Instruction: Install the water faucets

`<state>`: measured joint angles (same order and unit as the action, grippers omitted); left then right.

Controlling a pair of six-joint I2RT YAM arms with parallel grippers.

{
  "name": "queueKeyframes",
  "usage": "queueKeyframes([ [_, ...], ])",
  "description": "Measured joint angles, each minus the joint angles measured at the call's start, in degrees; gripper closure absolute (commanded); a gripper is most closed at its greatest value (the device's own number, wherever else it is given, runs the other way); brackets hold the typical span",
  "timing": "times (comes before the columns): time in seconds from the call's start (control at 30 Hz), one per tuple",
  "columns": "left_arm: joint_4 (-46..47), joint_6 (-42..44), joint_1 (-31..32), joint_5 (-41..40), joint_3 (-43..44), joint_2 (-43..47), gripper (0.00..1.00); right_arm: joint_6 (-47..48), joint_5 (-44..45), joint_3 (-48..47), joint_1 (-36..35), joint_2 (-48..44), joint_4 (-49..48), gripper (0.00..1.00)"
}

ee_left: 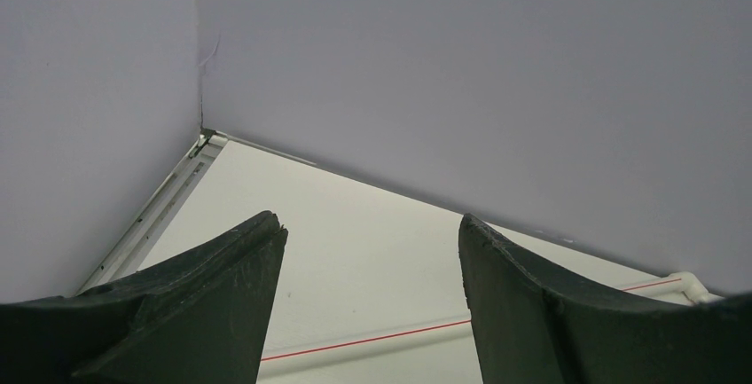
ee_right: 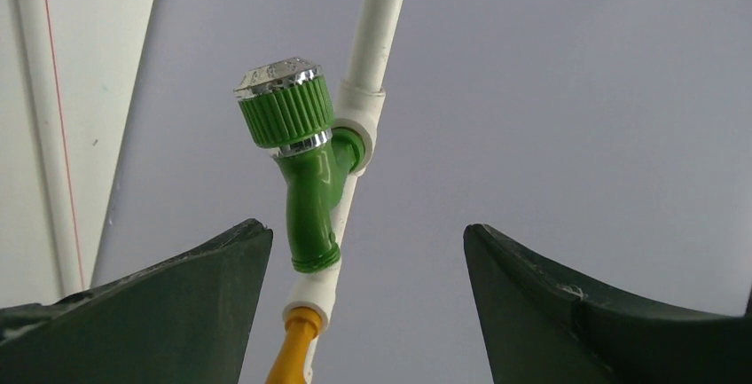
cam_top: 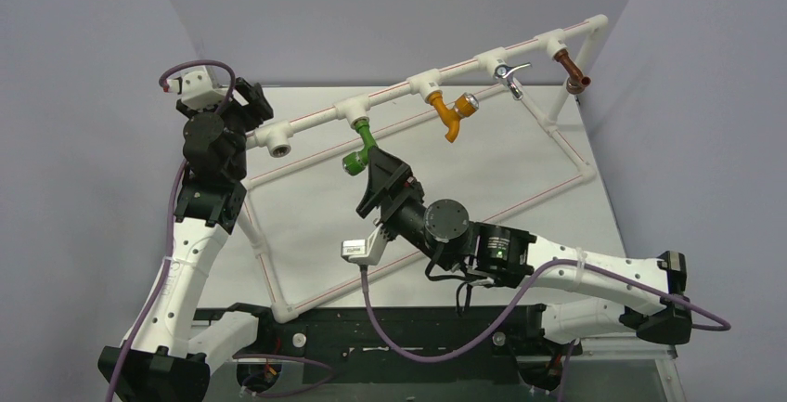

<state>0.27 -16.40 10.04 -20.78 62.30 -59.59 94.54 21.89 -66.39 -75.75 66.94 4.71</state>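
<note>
The green water faucet [cam_top: 360,149] hangs from a tee on the white pipe rail [cam_top: 316,122], its silver-capped knob toward the front left. In the right wrist view the faucet [ee_right: 306,180] sits just ahead of my left finger, apart from both fingers. My right gripper [cam_top: 382,164] [ee_right: 364,227] is open just right of the faucet and holds nothing. Up at the rail's left end, my left gripper [cam_top: 254,105] [ee_left: 368,220] is open and empty over the table and a red-striped pipe [ee_left: 372,341].
On the same rail sit an orange tap [cam_top: 451,114] [ee_right: 293,353], a chrome tap [cam_top: 506,75] and a brown fitting [cam_top: 575,77]. An open tee socket [cam_top: 278,148] is at the rail's left end. The pipe frame [cam_top: 575,179] outlines the table; grey walls stand behind.
</note>
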Motion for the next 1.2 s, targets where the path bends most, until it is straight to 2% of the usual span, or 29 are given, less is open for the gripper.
queueKeyframes([
  [0.33, 0.02, 0.02, -0.02, 0.02, 0.00, 0.00, 0.31, 9.84, 4.79, 1.68, -0.48, 4.96, -7.13, 0.24],
  [0.93, 0.02, 0.02, -0.02, 0.04, 0.00, 0.00, 0.31, 9.62, 6.05, 3.13, 2.62, 8.98, -12.33, 0.42],
  [1.2, 0.15, 0.07, -0.02, 0.04, 0.00, -0.11, 0.31, 7.87, 6.27, 3.15, 3.39, 9.16, -13.68, 0.56],
])
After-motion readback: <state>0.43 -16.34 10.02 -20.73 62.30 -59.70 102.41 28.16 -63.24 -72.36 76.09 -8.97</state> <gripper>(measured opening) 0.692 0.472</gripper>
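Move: The green faucet, hanging in its tee with its knob to the left, lies about 5 cm ahead, 3 cm left and 3 cm below the right hand; from the idle left hand it is some 22 cm right, 13 cm back and roughly 2 cm below. The orange faucet is about 12 cm ahead and 12 cm right of the right hand, 2 cm lower. The empty tee sits some 17 cm left and 3 cm ahead, about level. Onto the green faucet the open right hand advances: first left, forward and down, then mainly forward, easing slightly back to the right, for about 4.5 cm forward and 3 cm down in all. It turns some 10 degrees clockwise and tips up a little, while the fingers close from wide to about half open, one above and one below the neck behind the knob; a grip can't be made out yet. ##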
